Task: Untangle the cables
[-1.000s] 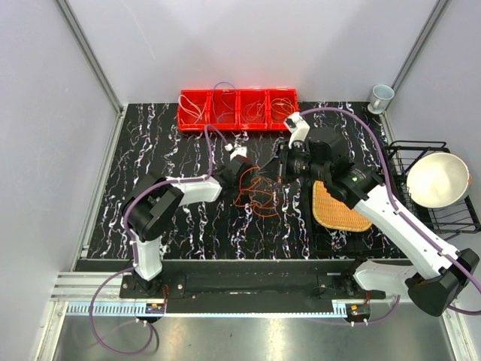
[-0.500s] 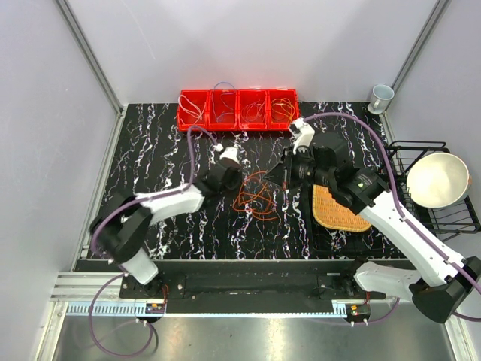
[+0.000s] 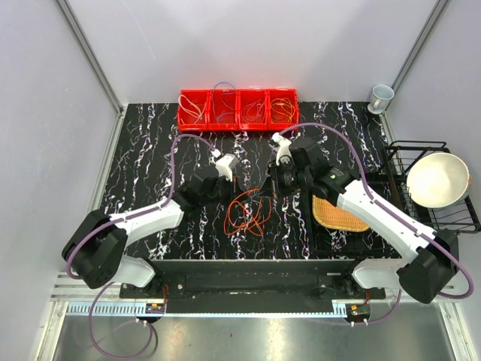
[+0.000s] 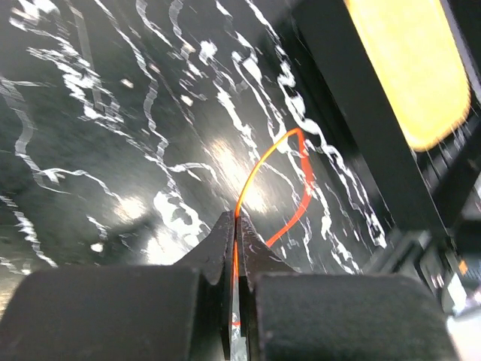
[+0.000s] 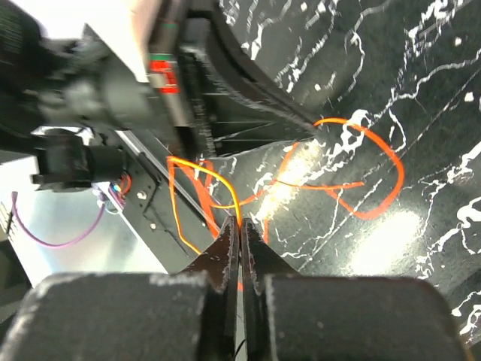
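Note:
The cables (image 3: 247, 211) lie as a loose orange and red tangle on the black marbled table (image 3: 150, 150), between my two grippers. My left gripper (image 3: 235, 180) sits at the tangle's upper left. In its wrist view it (image 4: 236, 221) is shut on a thin orange cable (image 4: 263, 162) that arcs away over the table. My right gripper (image 3: 276, 186) is at the upper right of the tangle. In its own view it (image 5: 240, 222) is shut on a yellow-orange cable (image 5: 214, 174), with red and orange loops (image 5: 379, 154) spread out beyond it.
A red tray of bins (image 3: 238, 110) holding more thin wires stands at the back. A woven yellow mat (image 3: 338, 210) lies right of the tangle under the right arm. A wire rack with a white bowl (image 3: 436, 179) and a cup (image 3: 381, 96) stand at the right.
The left gripper has closed on the orange cable and its arm has stretched out lower and to the left. The right gripper shifted left. The tangle slid toward the front edge.

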Robot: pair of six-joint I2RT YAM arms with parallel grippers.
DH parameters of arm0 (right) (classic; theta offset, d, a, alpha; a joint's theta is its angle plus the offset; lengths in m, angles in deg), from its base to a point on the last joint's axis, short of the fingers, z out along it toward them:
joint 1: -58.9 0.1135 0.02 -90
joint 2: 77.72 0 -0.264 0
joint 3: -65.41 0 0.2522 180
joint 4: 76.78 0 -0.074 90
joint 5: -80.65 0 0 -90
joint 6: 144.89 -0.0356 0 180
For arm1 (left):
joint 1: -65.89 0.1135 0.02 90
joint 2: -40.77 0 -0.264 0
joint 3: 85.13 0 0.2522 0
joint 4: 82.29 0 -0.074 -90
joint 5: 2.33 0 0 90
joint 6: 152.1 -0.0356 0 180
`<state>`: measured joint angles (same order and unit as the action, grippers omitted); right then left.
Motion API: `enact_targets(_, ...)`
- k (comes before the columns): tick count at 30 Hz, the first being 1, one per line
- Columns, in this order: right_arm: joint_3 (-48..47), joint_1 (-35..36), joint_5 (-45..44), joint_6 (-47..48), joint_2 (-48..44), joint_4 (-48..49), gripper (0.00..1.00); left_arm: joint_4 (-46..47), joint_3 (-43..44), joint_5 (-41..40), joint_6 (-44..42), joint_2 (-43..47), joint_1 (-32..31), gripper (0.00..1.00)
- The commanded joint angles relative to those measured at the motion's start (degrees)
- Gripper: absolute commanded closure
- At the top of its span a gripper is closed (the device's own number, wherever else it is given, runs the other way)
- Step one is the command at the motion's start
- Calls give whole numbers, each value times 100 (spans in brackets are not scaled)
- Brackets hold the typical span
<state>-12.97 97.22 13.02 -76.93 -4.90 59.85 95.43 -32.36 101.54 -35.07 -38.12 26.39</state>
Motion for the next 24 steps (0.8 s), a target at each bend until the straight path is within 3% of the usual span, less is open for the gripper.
enact_targets(1, 99, 43, 101, 174, 110, 376, 100, 574, 20, 872, -128, 146, 118, 100)
enact_targets(8, 467, 35, -31, 86, 768, 833, 100, 1074, -296, 1539, 346, -56, 540, 100)
enact_targets(12, 486, 35, -512, -28, 1094, 965, 100, 540, -78, 1540, 338, -590, 751, 100)
enact_targets(16, 398, 26, -611, -63, 1471, 1079, 100, 732, 107, 2040, 505, -1084, 918, 100)
enact_targets(24, 319, 26, -1628, -116, 1920, 940, 100, 250, 362, 1550, 497, -1365, 927, 100)
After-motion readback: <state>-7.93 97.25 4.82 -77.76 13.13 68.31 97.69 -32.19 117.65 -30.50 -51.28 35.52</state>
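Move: Both grippers are shut on the orange cable, with the rest of its loose tangle hanging and lying between and below them. The tangle's middle is about 6 cm back, 4 cm right and 10 cm below the left hand, and about 4 cm back, 5 cm left and 20 cm below the right hand. The red bins stand some 27 cm ahead of the left hand, about 1 cm right and 8 cm lower. The yellow basket lies about 24 cm right of the right hand, level with it and 18 cm lower. Lower the right gripper about 13 cm towards the tangle with the orange cable still pinched, easing a little forward on the way and tipping its fingers more steeply down. Keep the left gripper shut on the cable too: let it rise slightly, then sink to about 6 cm below its start, edging left and tilting its fingers down some 15 degrees. ##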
